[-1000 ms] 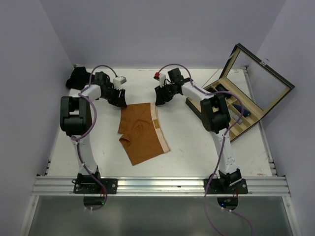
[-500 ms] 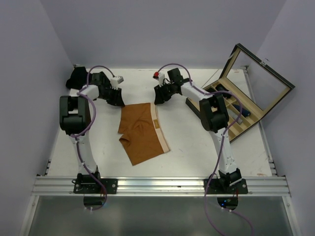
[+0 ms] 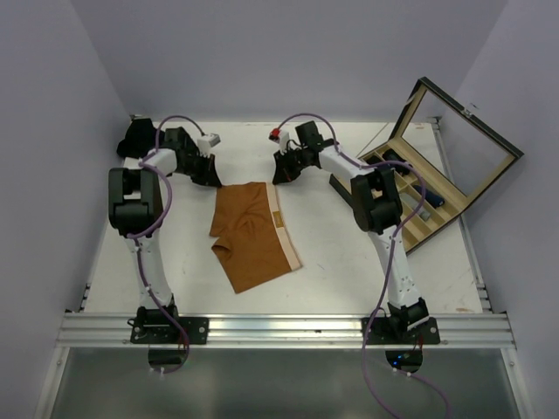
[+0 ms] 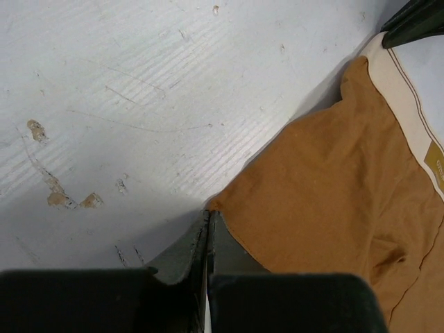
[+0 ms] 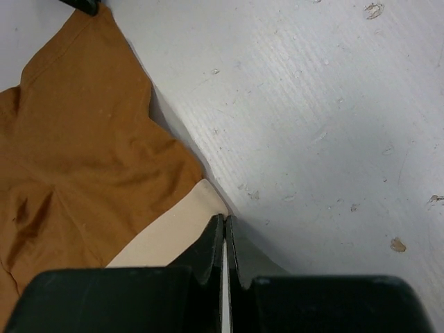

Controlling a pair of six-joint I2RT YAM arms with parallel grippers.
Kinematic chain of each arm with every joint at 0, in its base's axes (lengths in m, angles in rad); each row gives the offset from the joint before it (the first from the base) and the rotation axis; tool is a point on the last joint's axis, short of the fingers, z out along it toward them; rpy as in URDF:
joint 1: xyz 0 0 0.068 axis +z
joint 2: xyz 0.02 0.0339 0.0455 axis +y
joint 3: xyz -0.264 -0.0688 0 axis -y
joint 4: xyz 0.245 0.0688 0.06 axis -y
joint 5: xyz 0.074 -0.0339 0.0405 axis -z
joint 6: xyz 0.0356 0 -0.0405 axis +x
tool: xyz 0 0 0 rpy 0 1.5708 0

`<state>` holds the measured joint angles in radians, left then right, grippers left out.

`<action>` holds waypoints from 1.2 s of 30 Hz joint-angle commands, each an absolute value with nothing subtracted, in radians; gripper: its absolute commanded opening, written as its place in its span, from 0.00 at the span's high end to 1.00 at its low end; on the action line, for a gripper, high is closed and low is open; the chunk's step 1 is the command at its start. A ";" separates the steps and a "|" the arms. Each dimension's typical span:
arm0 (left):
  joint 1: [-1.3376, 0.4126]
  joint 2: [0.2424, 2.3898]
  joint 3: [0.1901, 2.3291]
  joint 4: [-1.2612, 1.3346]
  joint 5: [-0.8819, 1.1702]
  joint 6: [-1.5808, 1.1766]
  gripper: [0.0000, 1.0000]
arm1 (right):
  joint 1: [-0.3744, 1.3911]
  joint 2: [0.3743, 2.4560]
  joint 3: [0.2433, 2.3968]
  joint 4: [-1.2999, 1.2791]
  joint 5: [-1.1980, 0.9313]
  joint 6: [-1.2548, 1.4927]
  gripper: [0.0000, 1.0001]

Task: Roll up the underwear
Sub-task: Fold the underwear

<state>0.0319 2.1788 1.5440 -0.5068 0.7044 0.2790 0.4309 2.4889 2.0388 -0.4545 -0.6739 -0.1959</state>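
The rust-orange underwear (image 3: 253,231) lies flat on the white table between the two arms, its cream waistband (image 3: 284,231) along the right side. My left gripper (image 3: 212,179) is at the cloth's far left corner. In the left wrist view the jaws (image 4: 208,216) are pressed together with the orange corner (image 4: 333,180) pinched at their tips. My right gripper (image 3: 281,177) is at the far right corner. Its jaws (image 5: 225,220) are shut on the tip of the cream waistband (image 5: 173,236).
A dark bundle of cloth (image 3: 135,138) sits at the back left corner behind the left arm. A wooden compartment box (image 3: 410,205) with its glass lid (image 3: 463,144) raised stands at the right. The table (image 3: 349,262) has scuffs and stains.
Both grippers have closed, both at the same time. Each now pinches a far corner of the orange underwear. The arms themselves barely moved.
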 commanded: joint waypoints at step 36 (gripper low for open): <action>-0.026 1.536 1.086 -0.828 0.903 0.807 1.00 | 0.489 1.905 1.600 -0.656 -0.824 -0.524 1.00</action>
<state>-0.0025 1.5929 1.1358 -0.7883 0.8787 0.7296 0.4713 1.9827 1.6554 -0.5922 -0.8139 -0.4198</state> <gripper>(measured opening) 0.007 0.014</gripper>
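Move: My left hand holds the underwear's far left corner, and its near left corner lies about 34 cm back and 8 cm to my right. My right hand holds the far end of the cream waistband; from there the near right corner is roughly 29 cm back and 8 right, the waistband's middle 15 back and 4 right, and the box some 37 right and 7 back. A black cloth lies 24 cm left and 17 ahead of my left hand. Still pinching both far corners, I first draw them forward about 5 cm while lifting, then sweep both hands back towards the near hem, the left about 20 cm and the right some 16, ending roughly 10 to 12 cm up. My fingers stay shut; as they come back the left hand turns clockwise about 20 degrees, the right counter-clockwise about 15, and both tip up a little. ##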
